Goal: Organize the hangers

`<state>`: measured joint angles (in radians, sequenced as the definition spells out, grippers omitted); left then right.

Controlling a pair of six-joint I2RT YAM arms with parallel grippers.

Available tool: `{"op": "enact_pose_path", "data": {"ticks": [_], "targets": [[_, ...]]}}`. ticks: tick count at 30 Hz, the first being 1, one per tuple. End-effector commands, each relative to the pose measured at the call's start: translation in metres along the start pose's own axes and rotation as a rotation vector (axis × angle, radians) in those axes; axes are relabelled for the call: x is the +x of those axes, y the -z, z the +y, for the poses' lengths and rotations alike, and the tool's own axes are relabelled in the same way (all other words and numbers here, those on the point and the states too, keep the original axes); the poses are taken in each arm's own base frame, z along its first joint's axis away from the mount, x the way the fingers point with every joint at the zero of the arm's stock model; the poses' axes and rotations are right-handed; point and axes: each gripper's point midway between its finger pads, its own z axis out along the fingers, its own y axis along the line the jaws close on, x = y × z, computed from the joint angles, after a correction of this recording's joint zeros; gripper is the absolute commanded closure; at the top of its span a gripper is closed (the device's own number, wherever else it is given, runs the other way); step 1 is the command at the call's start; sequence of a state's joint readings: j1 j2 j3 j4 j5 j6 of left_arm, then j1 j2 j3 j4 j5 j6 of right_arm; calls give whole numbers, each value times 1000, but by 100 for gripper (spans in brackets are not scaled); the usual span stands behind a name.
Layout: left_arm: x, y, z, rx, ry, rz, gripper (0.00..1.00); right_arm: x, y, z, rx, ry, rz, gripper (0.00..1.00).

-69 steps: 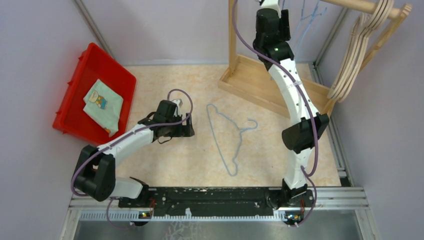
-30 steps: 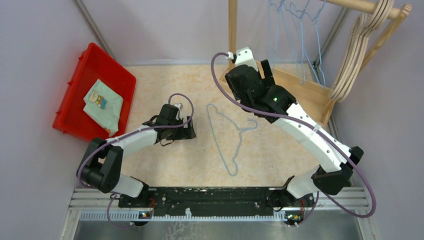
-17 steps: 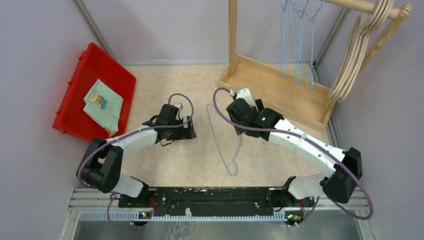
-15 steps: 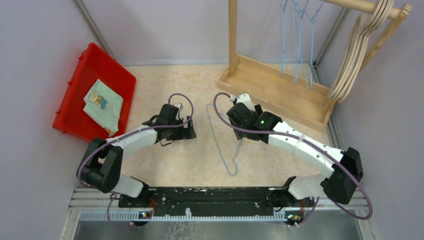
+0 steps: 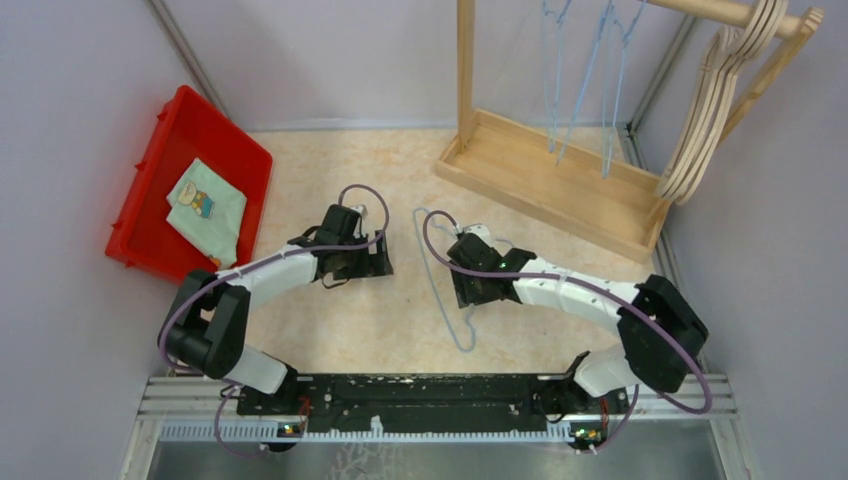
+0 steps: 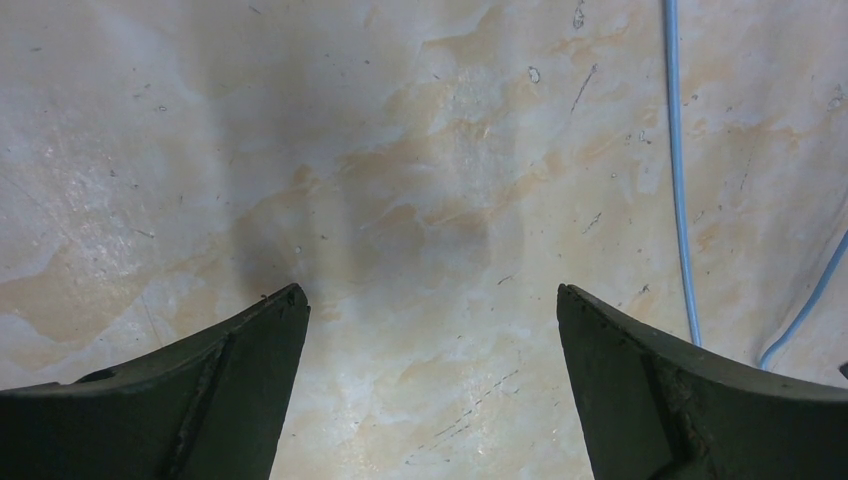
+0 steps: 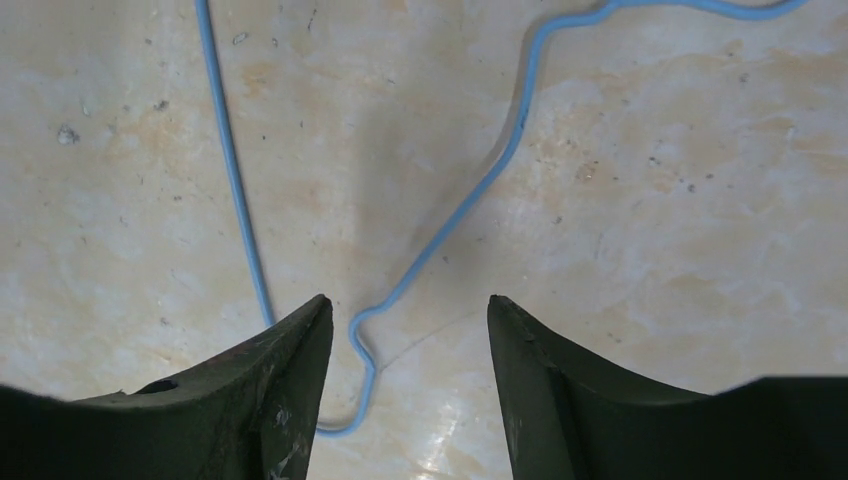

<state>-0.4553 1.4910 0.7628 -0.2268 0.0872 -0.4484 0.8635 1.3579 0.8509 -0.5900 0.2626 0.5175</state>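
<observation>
One light-blue wire hanger [image 5: 452, 325] lies flat on the table between the two arms. My right gripper [image 5: 468, 292] is low over its middle. In the right wrist view the notched shoulder end of the wire hanger [image 7: 500, 165] runs between the jaws of my right gripper [image 7: 408, 305], close to the left finger [image 7: 285, 385]; the jaws stand apart and I see no pinch. My left gripper [image 5: 378, 262] rests open near the table to the hanger's left, with only bare table between its jaws in the wrist view [image 6: 430, 290]. A stretch of wire [image 6: 680, 200] shows at that view's right. More blue hangers [image 5: 580, 80] and wooden hangers [image 5: 715, 100] hang on the rack.
The wooden rack's base [image 5: 540, 180] and upright post [image 5: 465, 70] stand at the back right. A red bin [image 5: 150, 215] holding a folded cloth [image 5: 207, 212] sits at the left. Grey walls close in on both sides.
My right arm came down from the rack to the hanger on the table. The hung blue hangers sway. The left arm barely moved.
</observation>
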Motion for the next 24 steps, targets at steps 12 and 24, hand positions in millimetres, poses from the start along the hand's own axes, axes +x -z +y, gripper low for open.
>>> {"op": "enact_pose_path", "data": {"ticks": [12, 24], "targets": [[-2, 8, 0, 0, -10, 2, 1, -21, -53, -11, 30, -207, -5, 62], [1, 10, 0, 5, -20, 13, 1, 3, -81, -26, 114, -181, 61, 82]]}}
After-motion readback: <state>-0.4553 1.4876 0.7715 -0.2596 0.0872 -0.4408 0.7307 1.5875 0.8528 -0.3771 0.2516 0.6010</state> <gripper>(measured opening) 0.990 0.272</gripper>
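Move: The bare stretch of the blue hanger's shoulder wire, just short of the neck, lies about 5 cm ahead of the right hand, 1 cm to its right and 5 cm below. At the same depth, the long straight bar's middle is about 6 cm ahead and 5 cm left; the neck is 10 cm ahead and 2 cm right; the bottom corner is 6 cm back and 1 cm left. From the left hand the shoulder wire is some 16 cm right, 3 cm back and 3 cm lower. The right hand sinks about 5 cm onto the shoulder wire of the last hanger while reaching about 5 cm forward along it towards the neck, and the wrist turns some 10 degrees clockwise. The fingers close throughout, from a little over half open to about a quarter, and end astride the wire at table level, the left finger coming against it. ##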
